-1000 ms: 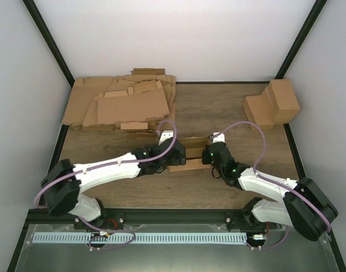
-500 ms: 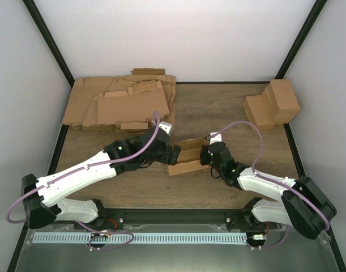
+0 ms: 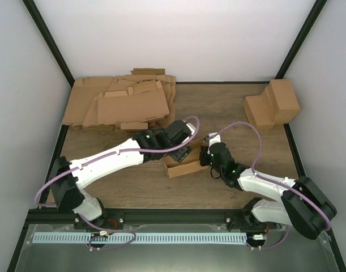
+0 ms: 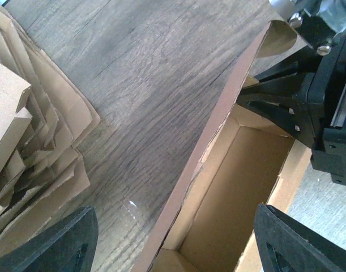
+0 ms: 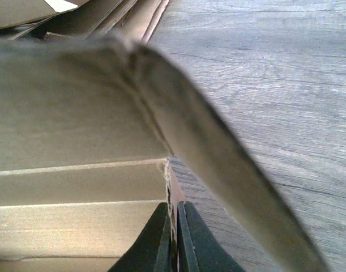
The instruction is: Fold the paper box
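The paper box (image 3: pixel 185 165) is a shallow brown cardboard tray lying mid-table with its inside showing (image 4: pixel 240 187). My left gripper (image 3: pixel 181 151) hangs over its far-left part, open. Its two black fingertips (image 4: pixel 65 243) straddle the long wall (image 4: pixel 218 124), one over the table and one over the box, touching neither side. My right gripper (image 3: pixel 209 157) is at the box's right end, shut on a thin upright wall edge (image 5: pixel 174 195). A curled flap (image 5: pixel 218 164) rises in front of that camera. The right gripper's black body (image 4: pixel 320 107) shows in the left wrist view.
A thick heap of flat cardboard sheets (image 3: pixel 122 105) lies at the back left, its edges close to the left wrist (image 4: pixel 25 141). Finished brown boxes (image 3: pixel 273 105) stand at the back right. Dark frame posts border the wooden table (image 3: pixel 218 107).
My left arm has swung from the box's left side round to its far side, and the gripper now sits over the long wall. The box turned slightly. The right gripper kept its grip.
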Motion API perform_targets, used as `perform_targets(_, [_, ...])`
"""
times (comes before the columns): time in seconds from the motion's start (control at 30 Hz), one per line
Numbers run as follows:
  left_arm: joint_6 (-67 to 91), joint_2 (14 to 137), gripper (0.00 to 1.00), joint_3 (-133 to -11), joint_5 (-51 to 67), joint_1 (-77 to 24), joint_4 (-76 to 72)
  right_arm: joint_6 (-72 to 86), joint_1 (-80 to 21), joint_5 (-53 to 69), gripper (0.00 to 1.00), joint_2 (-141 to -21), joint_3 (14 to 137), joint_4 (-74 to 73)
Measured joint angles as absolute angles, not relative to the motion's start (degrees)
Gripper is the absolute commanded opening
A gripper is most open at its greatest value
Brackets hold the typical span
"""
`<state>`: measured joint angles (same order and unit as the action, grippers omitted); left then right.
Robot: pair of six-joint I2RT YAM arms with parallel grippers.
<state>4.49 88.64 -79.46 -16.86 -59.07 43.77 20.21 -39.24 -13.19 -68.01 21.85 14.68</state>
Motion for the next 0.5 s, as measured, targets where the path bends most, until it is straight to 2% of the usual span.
perform_targets(0.17, [1.58,91.55,0.76,-80.73,-17.50,-59.07,43.59,20.14,-39.24,-12.91,0.05,-68.01,21.85,14.68])
perform_targets(0.37, [-0.56,95.13,0.59,-82.00,-17.72,-59.02,43.24,20.14,-39.24,-12.58,0.05,-67.96,21.85,14.68])
perform_targets(0.5, [-1.80,97.17,0.53,-82.70,-17.61,-58.96,42.78,20.08,-39.27,-12.12,0.06,-67.59,21.61,14.70])
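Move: My left hand hangs open over the box's long far wall. The stretch I go for lies about 4 cm ahead, 2 cm to the right and 7 cm below. My right gripper, shut on the wall's right end, is some 3 cm ahead, 8 cm to the right and 10 cm below; from it that stretch lies about 6 cm left. The cardboard stack's middle is 20 cm ahead and 23 cm left of my left hand, 17 cm lower. I bring my left hand down along its own slant, about 3.5 cm lower with some 2 cm to the right and a little forward, so its fingers come down astride the far wall. They narrow from well open to about half as I go, and the hand rolls slightly, left side up. My right hand stays put, still pinching the right end of the wall. ##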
